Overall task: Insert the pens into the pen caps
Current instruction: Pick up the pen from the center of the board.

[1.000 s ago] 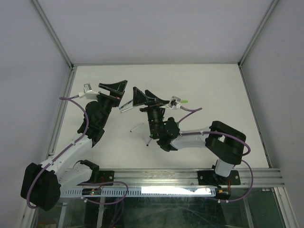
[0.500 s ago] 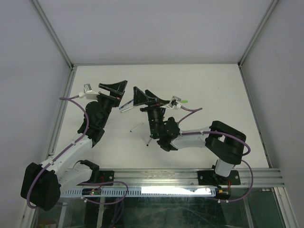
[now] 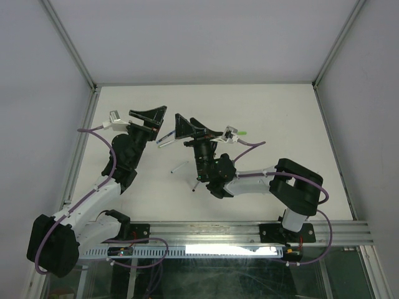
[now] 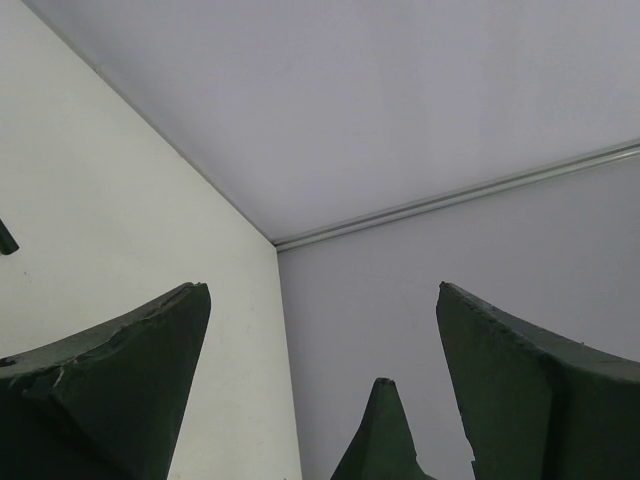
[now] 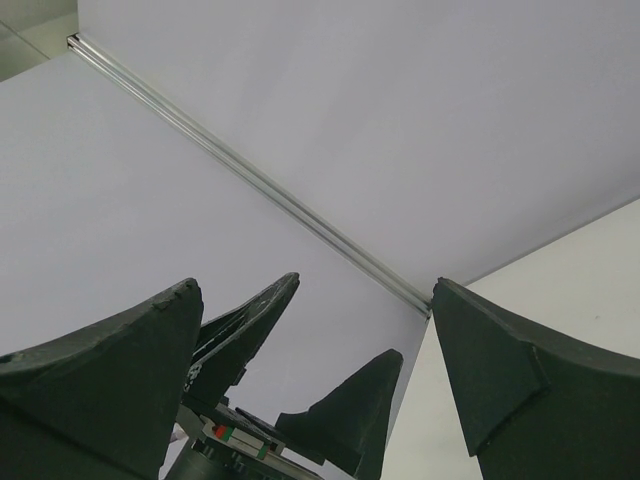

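Observation:
Both grippers hang raised above the white table (image 3: 280, 124), tilted up toward the back wall. My left gripper (image 3: 149, 113) (image 4: 320, 290) is open with nothing between its fingers. My right gripper (image 3: 188, 123) (image 5: 315, 285) is open too and holds nothing. The two stand close together, and each wrist view shows the other's fingertips. Two slim pens, one blue and one white, lie on the table between them. A third pen (image 3: 179, 167) lies nearer the front. A thin dark-tipped stick (image 3: 196, 185) pokes out from under the right arm. A small light green piece (image 3: 242, 132) shows beside the right wrist. No other pen caps show.
Grey walls with metal corner rails (image 3: 68, 50) enclose the table on three sides. The aluminium mounting rail (image 3: 249, 230) with both arm bases runs along the near edge. A small dark object (image 4: 5, 238) sits at the left edge of the left wrist view.

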`<state>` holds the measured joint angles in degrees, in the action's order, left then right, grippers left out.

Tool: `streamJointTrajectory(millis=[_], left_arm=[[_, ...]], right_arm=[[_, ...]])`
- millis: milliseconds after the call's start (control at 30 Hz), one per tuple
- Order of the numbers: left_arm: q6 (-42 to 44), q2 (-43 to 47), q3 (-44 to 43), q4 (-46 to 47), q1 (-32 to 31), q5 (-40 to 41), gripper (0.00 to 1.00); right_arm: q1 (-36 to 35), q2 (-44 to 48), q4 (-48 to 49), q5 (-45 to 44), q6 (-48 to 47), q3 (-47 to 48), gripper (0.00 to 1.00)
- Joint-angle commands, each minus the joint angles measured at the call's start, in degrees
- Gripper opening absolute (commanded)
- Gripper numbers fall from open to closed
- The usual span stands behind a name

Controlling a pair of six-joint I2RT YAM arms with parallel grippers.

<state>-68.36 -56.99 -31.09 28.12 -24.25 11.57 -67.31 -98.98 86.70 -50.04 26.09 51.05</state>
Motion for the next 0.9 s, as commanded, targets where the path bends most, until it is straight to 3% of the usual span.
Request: streamJointTrajectory(millis=[0,500,867], left_arm=[[0.3,1.9,0.4,2.8,0.6,-1.3,0.99],[-0.6,9.0,2.5,1.0,-1.9,-3.6,0.99],[4.1,8.0,2.8,3.4,-20.3,9.4,0.99]], right_arm=[[0.1,1.2,7.3,1.1,1.4,-0.5,1.0],[-6.2,5.4,7.3,-4.1,-4.2,-1.4,1.0],[-8.0,16.7,7.3,-3.0,-1.7,-13.6,1.0]])
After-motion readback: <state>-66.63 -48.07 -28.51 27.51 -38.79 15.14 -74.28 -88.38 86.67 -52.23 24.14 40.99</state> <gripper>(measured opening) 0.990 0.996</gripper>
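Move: The centre pen lies back and to the right of the left hand, about 9 cm back, 14 cm right and 28 cm below; from the right hand it is some 3 cm back and 2 cm right, about 33 cm down. The short thin pen lies about 2 cm back and 4 cm right of the left hand, on the table; the blue pen some 14 cm ahead and 3 cm left of that hand. Empty and wide open, both hands swing back and to the right high above the board, touching nothing. The left, after first rising about 2 cm, draws back some 7 cm and sweeps 5 cm right towards the middle over the centre pen, turning some 10 degrees clockwise. The right pulls back about 5 cm, then slides 2 to 3 cm right, keeping its height. ##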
